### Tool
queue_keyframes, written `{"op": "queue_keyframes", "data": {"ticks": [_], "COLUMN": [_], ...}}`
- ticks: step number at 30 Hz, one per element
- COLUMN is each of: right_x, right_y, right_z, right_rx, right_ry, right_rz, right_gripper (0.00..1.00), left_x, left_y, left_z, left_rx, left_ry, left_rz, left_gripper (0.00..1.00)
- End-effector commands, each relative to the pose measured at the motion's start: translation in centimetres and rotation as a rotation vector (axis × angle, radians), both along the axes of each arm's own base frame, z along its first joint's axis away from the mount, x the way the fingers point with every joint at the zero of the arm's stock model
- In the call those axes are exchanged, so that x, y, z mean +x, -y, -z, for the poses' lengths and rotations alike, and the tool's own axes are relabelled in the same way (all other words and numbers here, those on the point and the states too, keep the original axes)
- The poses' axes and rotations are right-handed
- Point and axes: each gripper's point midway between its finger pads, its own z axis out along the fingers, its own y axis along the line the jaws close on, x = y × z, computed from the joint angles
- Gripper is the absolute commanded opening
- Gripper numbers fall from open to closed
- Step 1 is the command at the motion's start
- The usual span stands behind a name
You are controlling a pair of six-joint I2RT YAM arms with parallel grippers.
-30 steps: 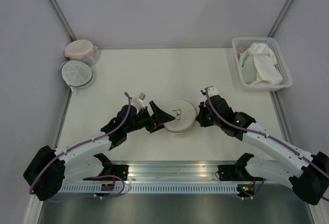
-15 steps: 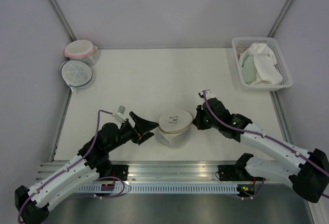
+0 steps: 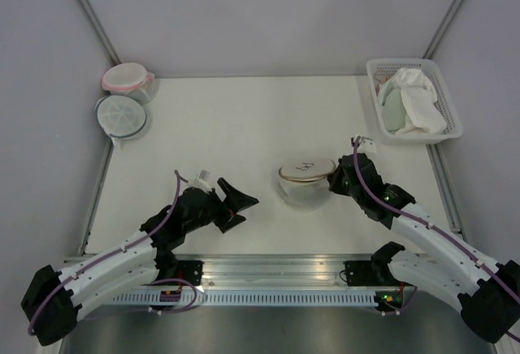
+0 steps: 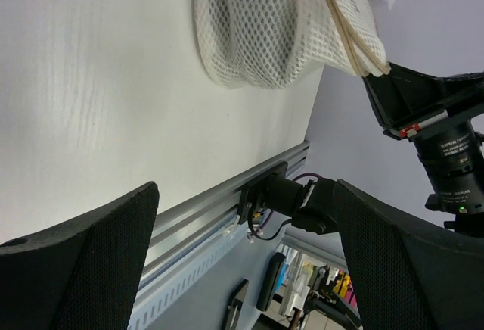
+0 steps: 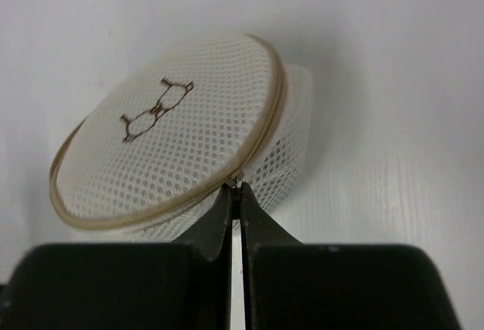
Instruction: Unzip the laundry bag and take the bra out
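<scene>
The laundry bag point(image 3: 305, 180) is a round cream mesh case with a tan zip rim, sitting tilted on the table right of centre. In the right wrist view point(image 5: 174, 141) the bra drawing point(image 5: 155, 109) on its top is plain. My right gripper point(image 3: 333, 180) is at the bag's right edge, shut on the small metal zip pull point(image 5: 237, 185). My left gripper point(image 3: 244, 210) is wide open and empty, apart from the bag to its right. The left wrist view shows the bag point(image 4: 265, 35) ahead of the spread fingers point(image 4: 83, 254). The bra is hidden.
A white basket point(image 3: 416, 136) with a white cloth point(image 3: 421, 98) and a pale green cloth point(image 3: 393, 110) stands at the back right. A pink-rimmed tub point(image 3: 126, 78) and a blue-grey-rimmed tub point(image 3: 120, 116) sit at the back left. A metal rail point(image 3: 268, 269) runs along the near edge.
My left gripper has come off the bag's left side and drawn back to the left. My right gripper has moved right with the zip pull, dragging the bag right and tilting it.
</scene>
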Motion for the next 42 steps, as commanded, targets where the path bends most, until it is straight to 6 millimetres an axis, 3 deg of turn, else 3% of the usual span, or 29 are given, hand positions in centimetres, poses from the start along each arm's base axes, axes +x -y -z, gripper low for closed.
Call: {"op": "queue_keyframes", "data": {"ticks": [1,8,9,10,12,13,15,17,19,28,30,32,33,36,42], "right_x": [-1.8,-5.8,-6.0,-6.1,-6.5,-6.6,-6.8,-7.2,-7.7,-9.4,-9.5,-9.7,-9.8,-10.0,-9.6], "right_y": [-4.3,-8.7,-9.1,-9.3,-9.9,-10.1,-10.6,-11.2,-11.5,-11.7,-11.7,-11.6,-11.6,-11.3,-8.9], "right_z": [0.2,1.6,1.6,1.6,1.3,1.2,0.9,0.6,0.6,0.9,0.9,0.9,0.9,0.9,2.3], "right_rx": [0.095,0.134,0.141,0.147,0.161,0.166,0.180,0.193,0.199,0.175,0.169,0.164,0.161,0.150,0.031], "right_ry": [-0.047,-0.112,-0.108,-0.107,-0.103,-0.102,-0.093,-0.090,-0.095,-0.112,-0.114,-0.122,-0.123,-0.131,-0.195], "right_rz": [-0.260,-0.519,-0.537,-0.547,-0.575,-0.584,-0.606,-0.639,-0.669,-0.755,-0.767,-0.778,-0.783,-0.782,-0.689], "right_gripper": [0.01,0.01,0.00,0.00,0.00,0.01,0.00,0.01,0.01,0.00,0.00,0.00,0.01,0.00,0.00], "left_x": [0.7,1.6,1.9,2.1,2.2,2.3,2.3,2.6,3.2,4.0,4.0,4.2,4.2,4.0,4.2], "left_y": [2.2,4.2,4.7,5.3,6.6,7.3,8.8,9.7,10.1,12.0,12.3,12.8,13.1,13.5,12.6], "left_z": [-4.5,-4.8,-5.7,-4.8,-6.0,-4.9,-5.7,-4.9,-5.7,-3.2,-2.4,-3.1,-2.7,-2.6,-1.8], "left_rx": [-0.158,-0.223,-0.257,-0.240,-0.268,-0.246,-0.268,-0.262,-0.307,-0.226,-0.215,-0.249,-0.248,-0.263,-0.260], "left_ry": [0.071,0.093,0.111,0.089,0.103,0.076,0.082,0.068,0.089,0.062,0.056,0.093,0.091,0.087,0.071], "left_rz": [0.021,0.010,0.014,0.017,0.039,0.052,0.078,0.085,0.058,0.068,0.078,0.089,0.102,0.121,0.099], "left_gripper": [1.00,1.00,1.00,1.00,1.00,1.00,1.00,1.00,1.00,0.98,0.90,0.65,0.40,0.04,0.02]}}
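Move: From the open left hand, the middle of the laundry bag lies about 16 cm to the right, 9 cm ahead and a few centimetres lower. The zipper pull on its rim is some 23 cm to that hand's right, 10 cm ahead and about level. The right hand already has this pull between its shut fingers; from there the bag's middle is about 8 cm to the left, level fore and aft, and 4 cm lower. The left fingers shut on the two zipper tapes of the bag's rim, close beside the pull, after travelling open about 12 cm right and a little forward, with a slight roll. To meet them, the right hand keeps its pinch on the pull and carries it some 10 cm back and 10 cm left, dipping slightly and turning about 40 degrees counter-clockwise. ##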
